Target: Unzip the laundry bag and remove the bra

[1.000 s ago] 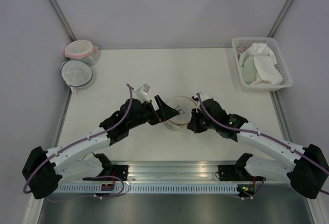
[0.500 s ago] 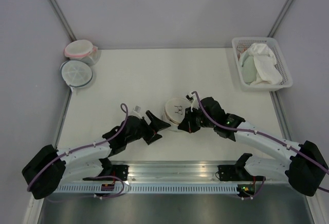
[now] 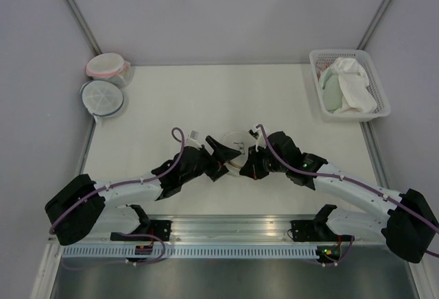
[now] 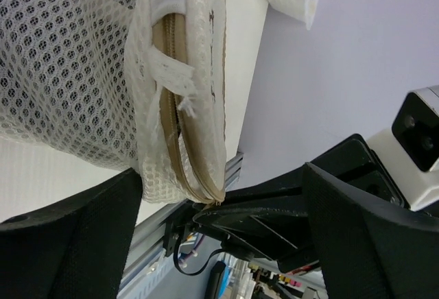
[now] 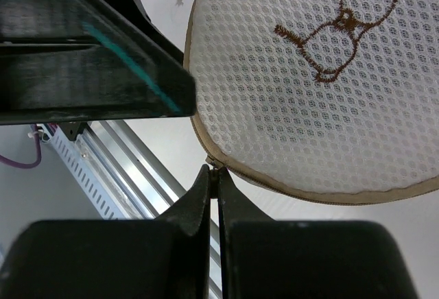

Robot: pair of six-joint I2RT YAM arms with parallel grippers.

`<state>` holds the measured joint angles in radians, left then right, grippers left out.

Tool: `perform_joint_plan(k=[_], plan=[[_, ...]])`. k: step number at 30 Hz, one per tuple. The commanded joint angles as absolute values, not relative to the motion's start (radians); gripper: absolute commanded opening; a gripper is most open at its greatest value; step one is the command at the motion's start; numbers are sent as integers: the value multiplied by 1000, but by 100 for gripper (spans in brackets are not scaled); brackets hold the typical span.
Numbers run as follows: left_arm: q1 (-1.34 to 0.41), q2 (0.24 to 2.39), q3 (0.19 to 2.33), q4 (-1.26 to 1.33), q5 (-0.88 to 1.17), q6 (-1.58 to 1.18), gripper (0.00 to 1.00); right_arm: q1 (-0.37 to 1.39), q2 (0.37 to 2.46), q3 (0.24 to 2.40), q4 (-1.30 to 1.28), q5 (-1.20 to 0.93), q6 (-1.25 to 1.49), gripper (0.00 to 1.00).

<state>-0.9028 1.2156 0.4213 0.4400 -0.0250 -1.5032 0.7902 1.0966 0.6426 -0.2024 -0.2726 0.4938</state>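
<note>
The laundry bag (image 3: 236, 140), a round cream mesh case with a tan zip rim, is tipped up on the table between both arms. Its mesh top with the brown bra drawing (image 5: 322, 73) faces the right wrist camera. My right gripper (image 5: 215, 173) (image 3: 248, 166) is shut on the zip pull at the bag's near rim. My left gripper (image 3: 224, 153) (image 4: 221, 234) is open, its fingers (image 4: 65, 241) spread either side of the bag's zipped edge (image 4: 200, 145) without clamping it. The bra is hidden.
A white basket (image 3: 381, 109) at the back right holds a white cloth (image 3: 353, 83) and a pale green cloth (image 3: 331, 94). A pink-rimmed tub (image 3: 106, 66) and a blue-grey-rimmed tub (image 3: 101, 97) stand at the back left. An aluminium rail (image 3: 226, 227) runs along the near edge.
My left gripper pulled back from the bag, then came forward to it again, still open. The right gripper stayed shut on the zip pull, shifted slightly left and tipped the bag up.
</note>
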Motion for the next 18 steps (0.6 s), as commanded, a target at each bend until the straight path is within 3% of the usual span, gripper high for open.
perform_joint_plan(k=[1, 3, 4, 6, 7, 12, 18], plan=[[-908, 1265, 450, 489, -46, -1534, 91, 796, 1083, 647, -183, -276, 474, 0], [-908, 1307, 428, 546, -46, -1534, 75, 796, 1083, 650, -184, -281, 472, 0], [-908, 1321, 419, 627, -45, -1534, 48, 798, 1080, 649, -186, -279, 472, 0], [-908, 1353, 407, 673, -35, -1537, 23, 799, 1077, 650, -195, -276, 469, 0], [-908, 1359, 411, 679, -31, -1536, 2, 799, 1071, 650, -201, -273, 469, 0], [-905, 1350, 423, 646, -34, -1513, 2, 801, 1068, 673, -285, -218, 457, 0], [-885, 1279, 410, 546, -32, -1439, 2, 801, 1109, 719, -495, 26, 475, 0]])
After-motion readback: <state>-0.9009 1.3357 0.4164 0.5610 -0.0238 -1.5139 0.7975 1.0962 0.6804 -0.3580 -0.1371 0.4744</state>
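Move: The zippered rim of the laundry bag lies just between my left hand's open fingers, about 1 cm ahead, 1 cm to the right and 2 cm below. The bag's body is centred some 5 cm ahead, 2 cm right and 3 cm below that hand, and my right fingertips are some 6 cm right, 3 cm back and slightly lower. From my right hand, that stretch of rim is about 5 cm left, 3 cm ahead and level. I shut my wide-open left fingers on the zippered rim while lowering that hand about 2 cm and easing it some 1 cm to the right, then hold the pinch there. My right fingers keep their own pinch on the rim; late on, that hand draws right and away from the left by roughly 2.5 cm, sinking a little as its fingertips tip down. ##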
